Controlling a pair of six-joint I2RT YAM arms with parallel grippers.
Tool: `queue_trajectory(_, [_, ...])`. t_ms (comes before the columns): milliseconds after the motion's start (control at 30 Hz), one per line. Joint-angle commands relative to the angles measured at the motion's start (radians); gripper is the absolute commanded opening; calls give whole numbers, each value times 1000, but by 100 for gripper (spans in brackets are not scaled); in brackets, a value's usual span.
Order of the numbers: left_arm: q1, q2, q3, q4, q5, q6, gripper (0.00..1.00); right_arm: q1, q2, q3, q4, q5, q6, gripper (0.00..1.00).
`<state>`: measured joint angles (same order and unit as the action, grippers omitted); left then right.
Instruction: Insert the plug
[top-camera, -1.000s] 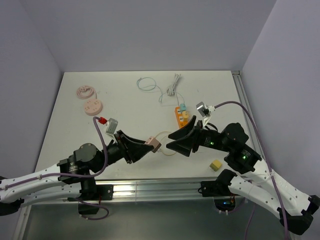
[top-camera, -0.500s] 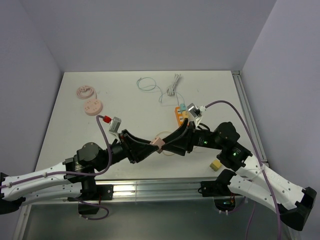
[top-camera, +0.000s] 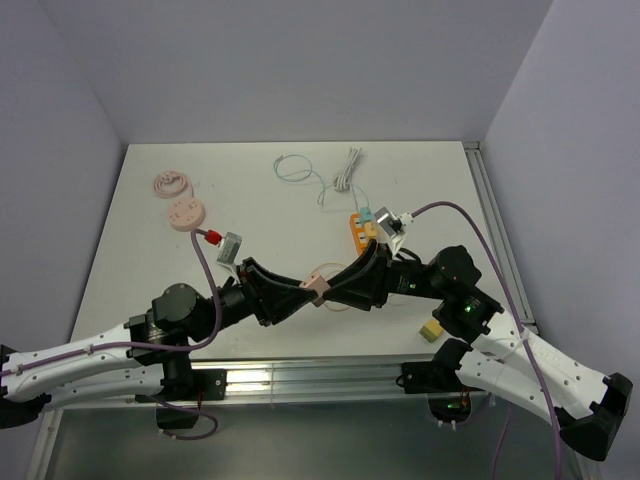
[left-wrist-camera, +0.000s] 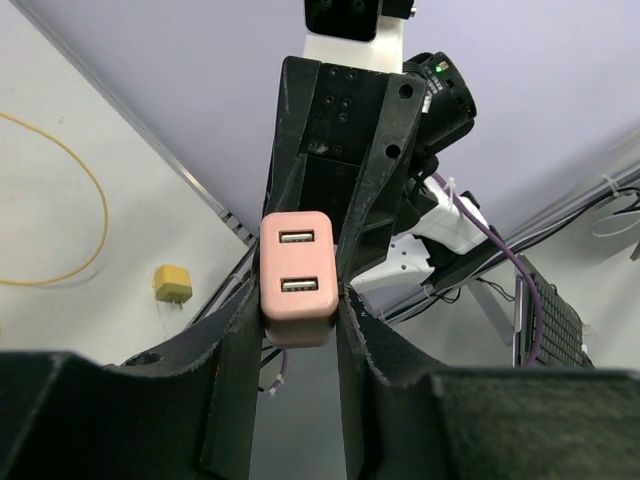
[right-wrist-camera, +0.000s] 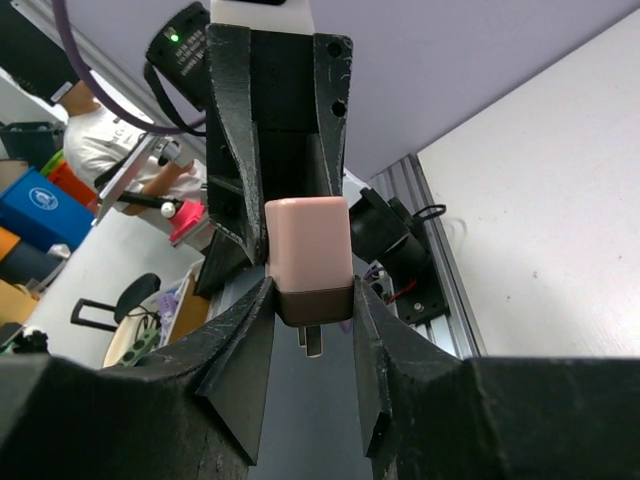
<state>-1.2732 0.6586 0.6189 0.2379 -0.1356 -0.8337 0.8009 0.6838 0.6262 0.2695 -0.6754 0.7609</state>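
Note:
A pink plug (top-camera: 315, 290) with two USB ports and a brown pronged end hangs above the table's front middle, between both grippers. My left gripper (top-camera: 306, 291) is shut on its port end; in the left wrist view the plug (left-wrist-camera: 296, 275) sits between my fingers (left-wrist-camera: 240, 330), ports facing the camera. My right gripper (top-camera: 328, 296) is closed on the brown end; in the right wrist view the plug (right-wrist-camera: 308, 240) has its prongs pointing at the camera. The orange power strip (top-camera: 362, 232) lies behind the right gripper, partly hidden.
A small yellow adapter (top-camera: 431, 331) lies at the front right, also seen in the left wrist view (left-wrist-camera: 172, 283). A yellow cable loop (top-camera: 322, 270) lies under the grippers. White cables (top-camera: 345, 172) lie at the back. Two pink discs (top-camera: 185, 213) lie at the left.
My right gripper moved left from an open stance and closed on the plug's brown end. My left gripper shifted slightly right, still holding the plug.

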Motion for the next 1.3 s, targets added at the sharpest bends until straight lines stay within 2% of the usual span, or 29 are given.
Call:
queue_trajectory(0, [0, 29, 71, -56, 5, 11, 13, 12, -10, 30, -27, -4, -52, 0])
queue_trajectory(33, [0, 30, 79, -77, 1, 19, 24, 12, -10, 41, -45, 3, -72, 0])
queue_trajectory(67, [1, 32, 85, -93, -13, 22, 46, 12, -12, 43, -70, 8, -81, 0])
queue_trajectory(100, [0, 27, 93, -132, -24, 22, 54, 12, -21, 44, -81, 10, -87, 0])
queue_trajectory(133, [0, 24, 97, -147, -47, 21, 68, 12, -24, 50, -99, 17, -101, 0])
queue_trajectory(267, [0, -8, 137, -271, -128, 39, 91, 12, -30, 81, -221, 62, -153, 0])
queue_trajectory(367, [0, -30, 176, -389, -173, 76, 98, 12, -38, 90, -295, 82, -190, 0])
queue_trajectory(467, [1, -31, 231, -497, -205, 119, 100, 12, -52, 90, -352, 97, -221, 0])
queue_trajectory(567, [0, -8, 286, -555, -159, 175, 99, 14, -58, 92, -397, 94, -248, 0])
queue_trajectory(733, [0, 48, 353, -581, 52, 274, 99, 12, -64, 99, -429, 50, -284, 0])
queue_trajectory(867, [0, 113, 387, -604, 180, 294, 100, 12, -63, 93, -426, -22, -291, 0])
queue_trajectory(1000, [1, 193, 415, -638, 217, 297, 97, 12, -59, 89, -435, -61, -304, 0])
queue_trajectory(1267, [0, 211, 416, -641, 211, 311, 95, 12, -112, 78, -449, -113, -327, 0])
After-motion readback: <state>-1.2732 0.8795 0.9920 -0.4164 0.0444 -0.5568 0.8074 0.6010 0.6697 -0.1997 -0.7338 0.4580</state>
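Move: The plug is pinched between both my hands: about 1 cm to the right of my left hand's point and 1 cm to the left of my right's, level with both. From either hand, the orange power strip lies on the table some 30 cm ahead, 13 cm to the right and 33 cm below. At that same table height the yellow adapter sits about 4 cm ahead and 27 cm to the right of my left hand. I open my left fingers wide and let go of the plug, easing forward and then about 3 cm to the left off it. Then I swing that hand back, right and down to face the plug again, fingertips tipping down some 30 degrees, still open. My right hand keeps its pinch, sinking about 6 cm, then drawing slightly back and right as its tips tilt down. ##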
